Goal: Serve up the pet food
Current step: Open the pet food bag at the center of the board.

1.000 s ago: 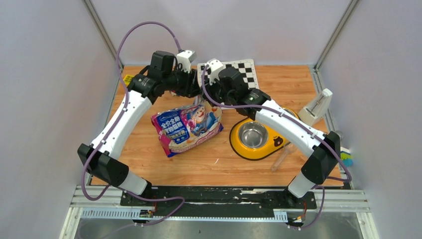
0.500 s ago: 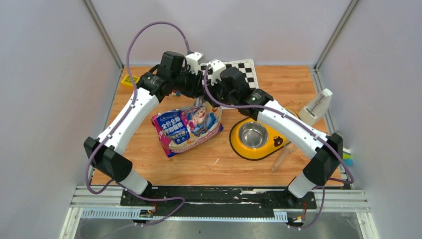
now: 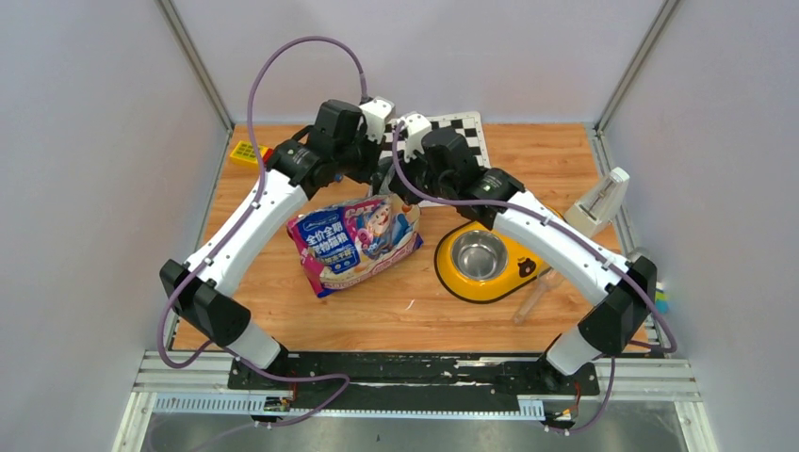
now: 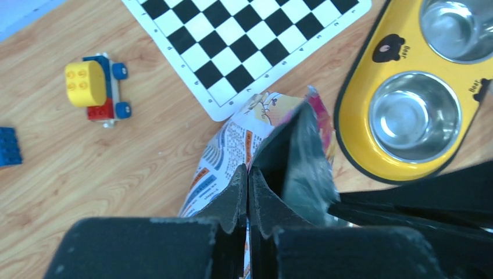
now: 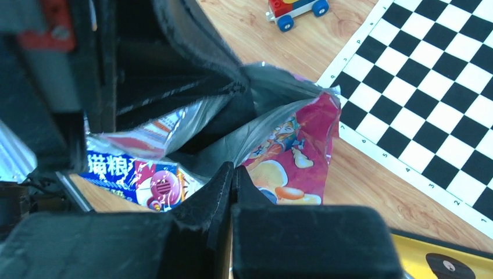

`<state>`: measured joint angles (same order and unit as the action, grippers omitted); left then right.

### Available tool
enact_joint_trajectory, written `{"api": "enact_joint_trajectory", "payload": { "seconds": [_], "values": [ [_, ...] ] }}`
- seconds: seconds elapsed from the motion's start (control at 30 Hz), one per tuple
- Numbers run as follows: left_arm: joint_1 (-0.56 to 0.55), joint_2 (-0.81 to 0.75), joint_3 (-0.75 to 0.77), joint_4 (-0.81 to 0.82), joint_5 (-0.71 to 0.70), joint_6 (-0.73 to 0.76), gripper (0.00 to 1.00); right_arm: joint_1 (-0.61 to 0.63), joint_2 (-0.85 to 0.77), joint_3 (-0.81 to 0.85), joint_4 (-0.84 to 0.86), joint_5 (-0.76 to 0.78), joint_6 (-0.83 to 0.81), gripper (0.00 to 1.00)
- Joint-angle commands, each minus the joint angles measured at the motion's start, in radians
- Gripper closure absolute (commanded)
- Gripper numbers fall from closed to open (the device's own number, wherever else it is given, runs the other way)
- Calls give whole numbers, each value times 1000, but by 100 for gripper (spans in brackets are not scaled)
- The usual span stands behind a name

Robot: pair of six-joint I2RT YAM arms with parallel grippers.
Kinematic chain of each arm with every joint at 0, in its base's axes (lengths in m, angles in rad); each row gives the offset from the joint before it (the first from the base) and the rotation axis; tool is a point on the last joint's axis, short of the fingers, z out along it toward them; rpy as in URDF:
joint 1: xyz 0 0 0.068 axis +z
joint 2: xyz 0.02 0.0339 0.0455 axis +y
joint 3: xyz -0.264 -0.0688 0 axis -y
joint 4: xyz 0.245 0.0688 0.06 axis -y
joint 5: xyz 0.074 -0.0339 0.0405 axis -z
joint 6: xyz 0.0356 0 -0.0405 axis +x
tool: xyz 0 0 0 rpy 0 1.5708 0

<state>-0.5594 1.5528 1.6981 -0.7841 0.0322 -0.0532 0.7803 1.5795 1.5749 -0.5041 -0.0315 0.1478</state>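
The glossy pink-and-blue cat food bag [image 3: 353, 240] lies on the wooden table with its top pointing away, and its mouth is pulled open, showing the silver lining [image 5: 273, 87]. The pet food itself is hidden inside. My left gripper [image 4: 248, 171] is shut on one lip of the printed bag [image 4: 232, 139]. My right gripper [image 5: 232, 168] is shut on the opposite, pink lip of the bag [image 5: 290, 151]. From above, the left gripper [image 3: 375, 181] and right gripper [image 3: 394, 186] meet at the bag's top. The yellow double bowl [image 3: 448, 273] sits just right of the bag.
A checkerboard mat [image 3: 466, 132] lies at the back, with a toy car [image 4: 93, 87] and a blue brick [image 4: 9, 145] to its left. A white upright device [image 3: 598, 202] and a clear stick [image 3: 537, 292] are at the right. The bowl's steel cups [image 4: 414, 116] look bare.
My left arm swung right to the bag's top and its jaws closed on the bag's lip. The right gripper kept its hold, shifting only slightly.
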Motion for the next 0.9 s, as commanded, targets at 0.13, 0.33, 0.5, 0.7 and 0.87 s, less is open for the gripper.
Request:
{"api": "enact_joint_trajectory", "payload": {
  "seconds": [0.13,0.33,0.5,0.7,0.87],
  "values": [
    [4,-5,91,38,-163,102,100,-27,-130,28,-48,-8,22,100],
    [3,3,136,67,-154,143,100,-42,-161,26,-57,-29,33,100],
    [3,29,235,35,-152,215,100,-59,-186,16,-36,-82,-11,100],
    [4,35,275,-56,47,177,100,-49,-214,-70,3,-344,-625,67],
    [3,48,273,-97,135,180,100,-47,-227,-200,-54,-375,-1121,57]
  ]
}}
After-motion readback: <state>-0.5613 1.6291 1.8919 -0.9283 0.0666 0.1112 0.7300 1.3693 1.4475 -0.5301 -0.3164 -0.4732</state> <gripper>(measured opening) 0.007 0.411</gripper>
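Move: Just below and behind the two shut grippers, which pinch the mouth of the pet food bag a few centimetres apart, the bag's middle lies about 10 cm back, 3 cm left and 16 cm below the left hand. From the right hand it is roughly 7 cm back, 7 cm left and 15 cm down. On the table, the chessboard lies some 17 cm ahead and 11 cm right of the left hand; the bowl tray is about 4 cm back and 23 cm right of the right hand. Pulling on its side of the bag's mouth, the right hand climbs about 6 cm while drawing back and to the right, then opens to nearly half, lets go of the foil and sinks some 3 cm, its wrist swinging counter-clockwise and its fingers tipping up about 25 degrees. The left hand keeps its pinch on the other side and rises about 2 cm. ##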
